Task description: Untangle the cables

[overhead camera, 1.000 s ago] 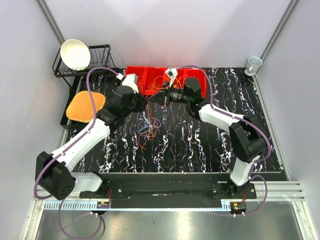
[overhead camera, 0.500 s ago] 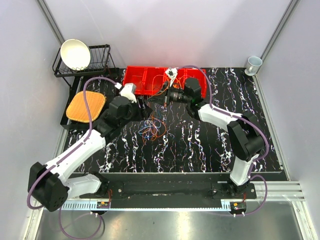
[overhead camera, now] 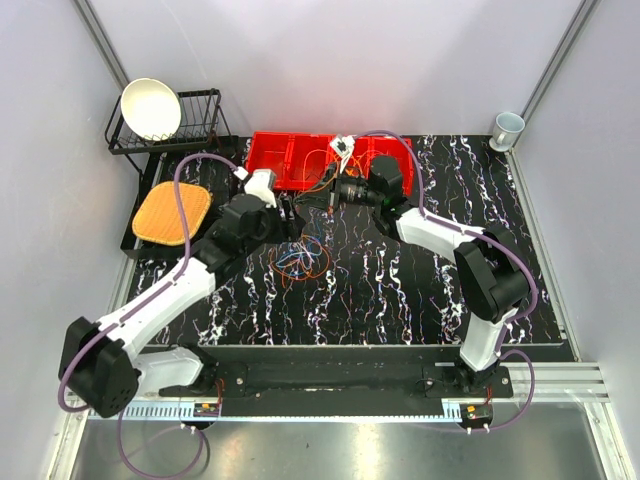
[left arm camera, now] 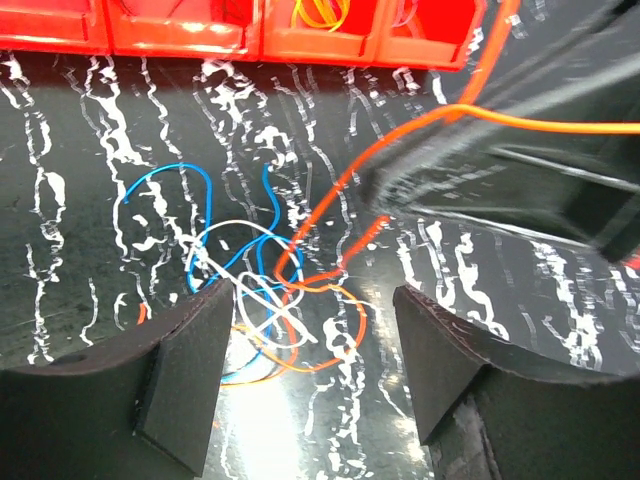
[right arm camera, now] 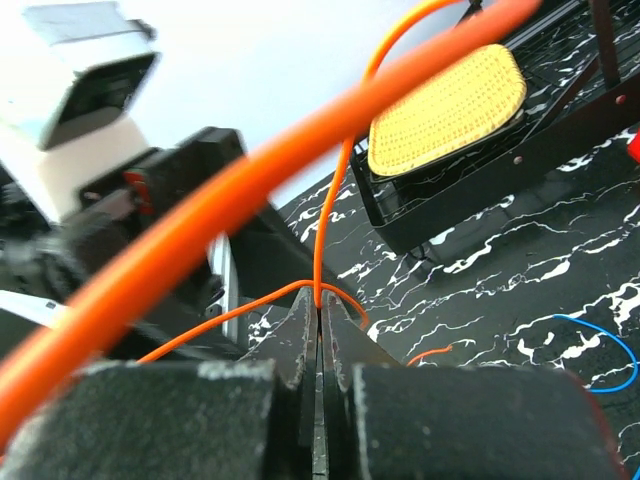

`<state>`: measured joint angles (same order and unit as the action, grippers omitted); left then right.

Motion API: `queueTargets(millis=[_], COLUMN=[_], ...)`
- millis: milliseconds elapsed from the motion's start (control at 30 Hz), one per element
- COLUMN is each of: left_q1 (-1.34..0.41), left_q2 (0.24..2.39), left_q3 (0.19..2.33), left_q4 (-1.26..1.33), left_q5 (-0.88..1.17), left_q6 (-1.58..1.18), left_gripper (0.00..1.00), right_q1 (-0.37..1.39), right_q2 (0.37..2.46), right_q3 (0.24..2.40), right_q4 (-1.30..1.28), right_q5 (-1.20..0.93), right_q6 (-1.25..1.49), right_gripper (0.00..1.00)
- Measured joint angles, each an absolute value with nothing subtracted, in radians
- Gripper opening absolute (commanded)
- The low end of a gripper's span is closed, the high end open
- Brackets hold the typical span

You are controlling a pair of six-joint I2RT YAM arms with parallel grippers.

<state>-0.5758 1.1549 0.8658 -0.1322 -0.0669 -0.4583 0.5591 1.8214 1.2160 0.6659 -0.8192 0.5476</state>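
Observation:
A tangle of thin blue, white and orange cables [overhead camera: 303, 257] lies on the black marbled table [overhead camera: 420, 290]; the left wrist view shows the cables [left arm camera: 250, 295] close up. My left gripper [overhead camera: 288, 214] hovers open well above them, with its fingers [left arm camera: 190, 370] apart and nothing between them. My right gripper [overhead camera: 306, 201] is shut on an orange cable [right arm camera: 318, 250] that rises in loose curves from the tangle. That orange cable [left arm camera: 340, 190] crosses the left wrist view toward the dark right gripper body [left arm camera: 500, 170].
A red divided bin [overhead camera: 262, 160] stands at the back, with a yellow cable loop [left arm camera: 320, 12] in one compartment. A dish rack with a white bowl [overhead camera: 151, 108] and an orange-yellow pad [overhead camera: 171, 212] are at the left. A cup [overhead camera: 507, 128] sits at the far right corner.
My left gripper has opened and drawn back from the right gripper's tip, toward the front and lower over the tangle. The right gripper stays shut on the orange cable.

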Motion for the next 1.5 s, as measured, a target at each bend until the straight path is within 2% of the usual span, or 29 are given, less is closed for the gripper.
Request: queueTargets(millis=[233,333,367,433,467,567,633,667,700,900,1033,1267,1500], left_q1=[-0.590,-0.600,-0.606,-0.619,-0.626,-0.644,-0.649,-0.649,-0.649,-0.649,-0.649,-0.649,-0.649], left_q2=[1.252,1.272,1.277,1.281,1.283,1.285,1.284,1.283,1.279,1.208,1.146,1.080,1.038], left_q3=[0.903,0.910,0.911,0.911,0.912,0.913,0.913,0.913,0.913,0.947,1.071,1.418,1.577], left_q4=[-0.116,-0.096,-0.084,-0.068,-0.060,-0.049,-0.046,-0.043,-0.043,-0.121,-0.228,-0.369,-0.426], left_q5=[-0.116,-0.132,-0.139,-0.155,-0.163,-0.184,-0.196,-0.204,-0.212,-0.277,-0.328,-0.385,-0.387], left_q6=[-0.434,-0.431,-0.425,-0.424,-0.421,-0.416,-0.415,-0.415,-0.414,-0.390,-0.361,-0.322,-0.308], left_gripper=[0.57,0.37,0.18,0.04,0.00,0.00,0.00,0.00,0.00,0.00,0.00,0.00,0.00], right_q1=[0.559,0.559,0.559,0.559,0.559,0.558,0.557,0.556,0.555,0.546,0.537,0.533,0.540], right_q2=[1.821,1.823,1.825,1.831,1.834,1.838,1.840,1.843,1.847,1.862,1.872,1.979,2.048], right_q3=[1.216,1.216,1.216,1.217,1.217,1.217,1.219,1.223,1.227,1.238,1.242,1.324,1.335], right_q4=[0.669,0.670,0.670,0.670,0.670,0.672,0.678,0.681,0.683,0.681,0.657,0.657,0.645], right_q5=[-0.831,-0.832,-0.832,-0.832,-0.832,-0.832,-0.833,-0.833,-0.833,-0.832,-0.830,-0.851,-0.917], right_q6=[0.551,0.555,0.556,0.558,0.559,0.566,0.574,0.577,0.582,0.596,0.599,0.646,0.683], right_gripper=[0.00,0.00,0.00,0.00,0.00,0.00,0.07,0.23,0.33,0.77,0.79,0.79,0.80])
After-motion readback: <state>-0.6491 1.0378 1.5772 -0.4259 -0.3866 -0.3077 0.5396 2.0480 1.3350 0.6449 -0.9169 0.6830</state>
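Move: The orange cable, hanging from the right gripper's shut tips, runs about 3 cm ahead of the open left hand, 2 cm to its right and 1 cm lower. The right fingertips are some 4 cm ahead, 3 cm right and 2 cm above the left hand; the blue-white-orange tangle lies almost straight below it, about 20 cm down. From the right hand, that cable strand is 1 cm back, 1 cm left and 3 cm below. Forward, right and slightly down by about 2 cm each, the left hand reaches in and shuts on the orange cable just by the right fingertips. Holding it, the hand then sweeps up some 30 cm, swinging left and a little back, away from the tangle, its fingers tipping up about 30 degrees. The right hand keeps its hold until the left has gripped, then opens wide and sinks, edging forward. ##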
